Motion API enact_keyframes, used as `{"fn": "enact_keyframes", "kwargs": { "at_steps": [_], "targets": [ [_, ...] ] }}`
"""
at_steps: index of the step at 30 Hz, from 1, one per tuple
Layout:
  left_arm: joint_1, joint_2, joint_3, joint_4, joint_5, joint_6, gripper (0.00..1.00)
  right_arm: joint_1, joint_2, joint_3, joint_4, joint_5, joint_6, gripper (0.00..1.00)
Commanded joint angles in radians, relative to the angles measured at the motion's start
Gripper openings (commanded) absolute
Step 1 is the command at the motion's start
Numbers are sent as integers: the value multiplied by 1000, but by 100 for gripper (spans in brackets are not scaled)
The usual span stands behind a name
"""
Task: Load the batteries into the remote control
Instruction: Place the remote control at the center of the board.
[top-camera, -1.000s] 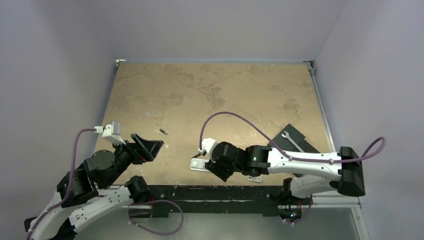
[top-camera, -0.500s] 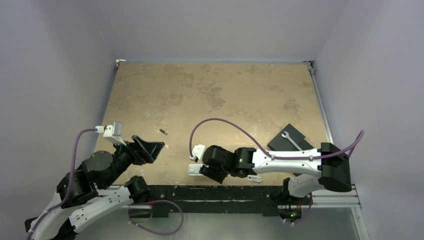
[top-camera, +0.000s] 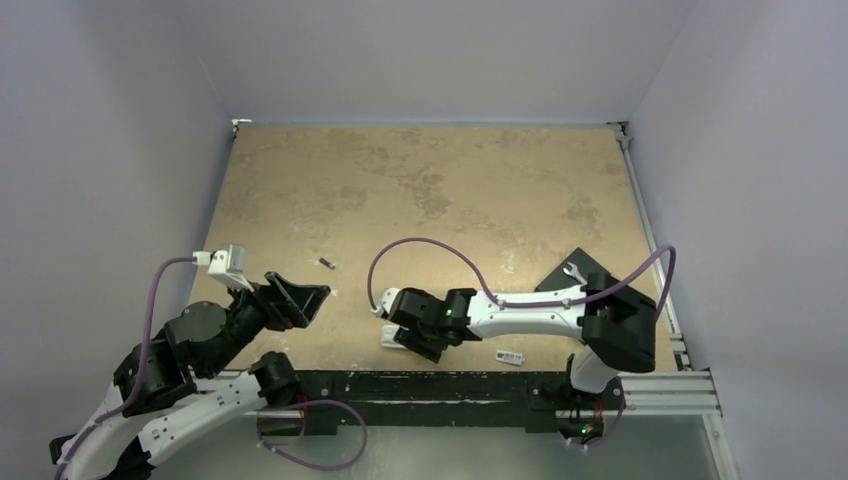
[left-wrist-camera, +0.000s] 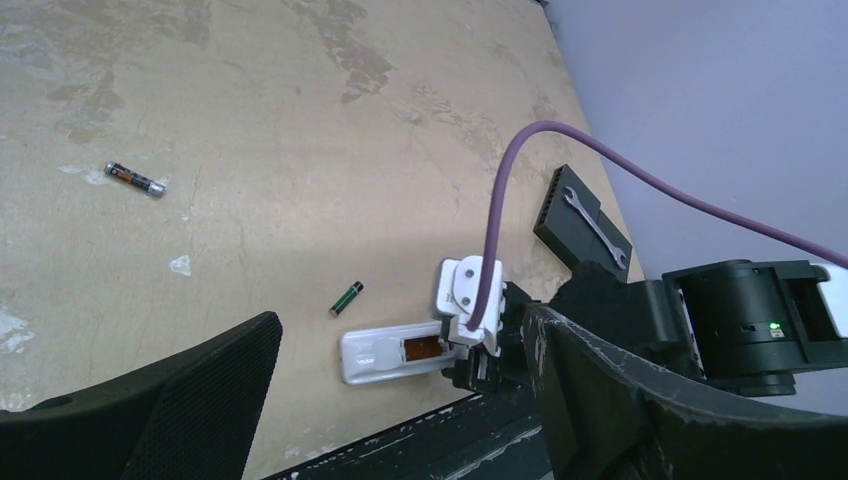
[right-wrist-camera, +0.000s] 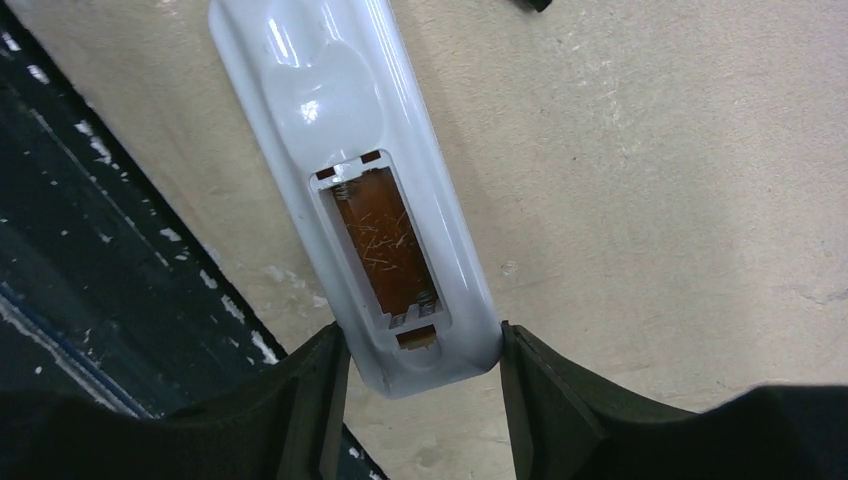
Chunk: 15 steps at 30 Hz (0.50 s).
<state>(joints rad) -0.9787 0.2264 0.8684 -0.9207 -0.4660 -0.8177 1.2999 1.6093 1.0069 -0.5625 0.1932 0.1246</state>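
The white remote control (right-wrist-camera: 360, 180) lies back up near the table's front edge, its open compartment showing bare brown inside. My right gripper (right-wrist-camera: 420, 350) is shut on its near end, one finger against each side; from above the gripper (top-camera: 412, 335) covers most of the remote (top-camera: 386, 338). Two batteries lie loose: a dark one (left-wrist-camera: 136, 179) further out on the table (top-camera: 326, 264), and a green one (left-wrist-camera: 345, 298) just beyond the remote (left-wrist-camera: 385, 355). My left gripper (top-camera: 300, 295) hovers open to the left, holding nothing.
A small white cover piece (top-camera: 510, 356) lies by the front edge, right of the remote. A black holder with a wrench (top-camera: 580, 275) sits at the right. The black front rail (top-camera: 430, 385) runs just beside the remote.
My right arm has come down towards the table, taking the remote with it. The left arm has stayed still.
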Motion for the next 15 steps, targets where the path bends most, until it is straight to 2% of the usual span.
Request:
{"fn": "enact_keyframes", "kwargs": {
  "at_steps": [1, 3, 8, 10, 11, 12, 13, 15],
  "targets": [
    [-6, -4, -6, 47, 12, 27, 91, -11, 35, 52, -43, 20, 16, 0],
    [-8, -2, -6, 49, 13, 29, 91, -11, 48, 56, -46, 0, 11, 2],
    [-7, -1, -8, 51, 15, 37, 92, -11, 32, 51, -37, -11, 14, 27],
    [-6, -1, -7, 53, 16, 38, 92, -11, 12, 46, -31, -11, 20, 43],
    [-7, 0, -8, 53, 17, 39, 93, -11, 3, 43, -29, -10, 23, 65],
    [-7, 1, -8, 53, 17, 39, 94, -11, -7, 41, -28, -9, 25, 95],
    [-7, 1, -7, 53, 17, 40, 94, -11, -17, 39, -28, -12, 28, 98],
    [-7, 1, -8, 53, 17, 38, 95, -11, -37, 36, -31, -11, 33, 99]
  ]
}}
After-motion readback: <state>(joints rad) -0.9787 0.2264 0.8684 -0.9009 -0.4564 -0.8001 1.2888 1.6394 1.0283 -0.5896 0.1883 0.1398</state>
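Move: My right fingers already pinch the right-hand end of the remote control; its middle lies about 5 cm to their left, 1 cm ahead and 1 cm lower, with its spot on the board close beneath it. The green battery lies some 8 cm ahead and 9 cm left of my right fingers; the white battery cover is about 17 cm to their right and 1 cm back. From my left hand the remote is roughly 15 cm right, 1 cm ahead and 25 cm below. I ease my right hand down the last 1 cm or so, still gripping the remote's end, to set it on the near part of the board. Then I hold there and spread the fingers from a bit over half open to nearly fully open, letting go, and start to rise by about half a centimetre, still pointing down around that end. ##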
